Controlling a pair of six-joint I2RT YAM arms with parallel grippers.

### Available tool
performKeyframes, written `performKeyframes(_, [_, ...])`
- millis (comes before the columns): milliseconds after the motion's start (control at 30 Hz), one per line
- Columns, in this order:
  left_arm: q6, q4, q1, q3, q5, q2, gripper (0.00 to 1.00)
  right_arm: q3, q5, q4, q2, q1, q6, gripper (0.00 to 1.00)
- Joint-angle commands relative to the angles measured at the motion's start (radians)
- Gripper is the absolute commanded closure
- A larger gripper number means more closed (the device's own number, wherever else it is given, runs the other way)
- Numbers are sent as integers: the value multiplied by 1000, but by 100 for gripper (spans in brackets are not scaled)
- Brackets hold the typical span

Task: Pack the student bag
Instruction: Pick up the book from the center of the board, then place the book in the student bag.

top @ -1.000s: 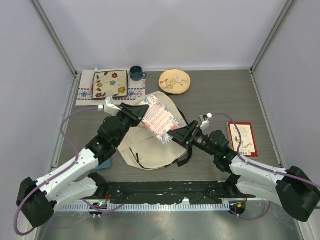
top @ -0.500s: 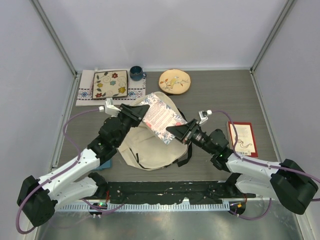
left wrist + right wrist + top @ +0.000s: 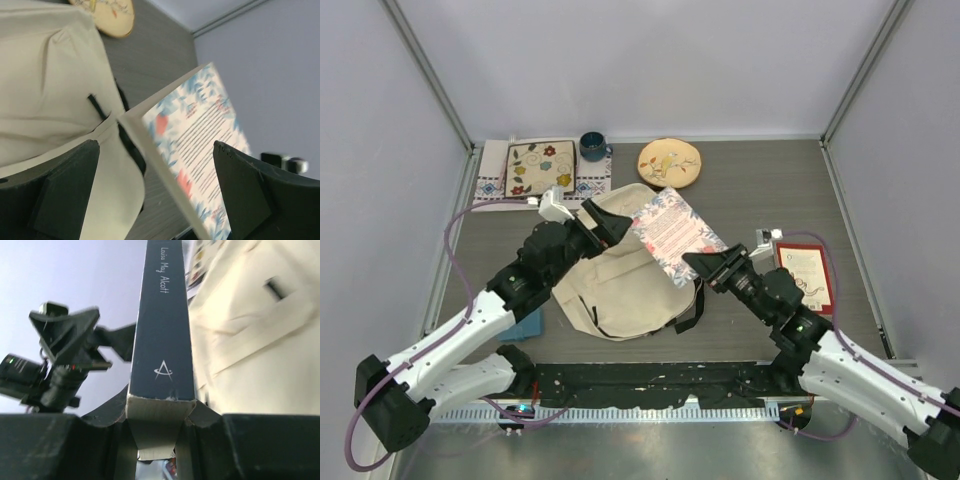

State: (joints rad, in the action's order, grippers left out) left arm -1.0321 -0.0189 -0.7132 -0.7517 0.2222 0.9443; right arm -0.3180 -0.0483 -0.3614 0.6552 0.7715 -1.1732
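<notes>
The student bag, cream with black straps, lies flat mid-table. A book with a floral cover hangs above the bag's right edge, tilted. My right gripper is shut on its lower corner; in the right wrist view the dark spine sits clamped between the jaws of that gripper, with the bag behind. My left gripper stands open just left of the book. In its wrist view the book passes between the wide-apart fingers of the left gripper without touching them, over the bag.
At the back stand a square floral plate on a patterned cloth, a blue mug and a round yellowish plate. A red book lies on the right. A blue object peeks out under the left arm.
The left gripper has opened and let go of the book. The right gripper has shut on it and carried it to the right.
</notes>
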Motion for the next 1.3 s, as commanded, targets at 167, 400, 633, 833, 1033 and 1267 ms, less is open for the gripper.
performKeyframes(167, [305, 350, -145, -29, -55, 17, 0, -167, -471, 605, -293, -3, 130, 99])
performKeyframes(400, [475, 439, -402, -129, -15, 189, 2, -273, -657, 831, -361, -3, 152, 99])
performKeyframes(633, [569, 477, -537, -253, 23, 418, 17, -290, -645, 871, -368, -3, 141, 99])
performKeyframes(833, [592, 507, -565, -317, 71, 542, 22, -274, -624, 871, -378, -3, 124, 99])
performKeyframes(1033, [589, 479, -568, -321, 77, 591, 31, -267, -616, 871, -378, -3, 118, 99])
performKeyframes(1267, [569, 464, -568, -324, 108, 659, 40, -253, -598, 848, -391, -3, 132, 99])
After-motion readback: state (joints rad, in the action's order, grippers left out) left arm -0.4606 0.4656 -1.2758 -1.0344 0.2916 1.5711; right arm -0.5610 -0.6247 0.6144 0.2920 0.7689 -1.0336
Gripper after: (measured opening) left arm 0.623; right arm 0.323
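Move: Back toward the base, some 12 cm, and 12 to the right of the left hand lies the bag's near right edge, about 24 cm below; the black strap is about 3 cm to the right of that edge. The book is 13 cm right of the left hand. The right hand holds this book, its middle 7 cm ahead and 5 left; the bare tabletop is 8 ahead, 13 right and 24 below, the red-edged book 12 ahead and 27 right. Down, back and to the right, the left hand sweeps away from the book towards the bag's near right edge, sinking about 20 cm; its fingers swing to point steeply down and close partway from wide open. Meanwhile the right hand keeps its grip and swings the book some 15 cm right, off the bag, turning about 30 degrees clockwise, then holds there. ##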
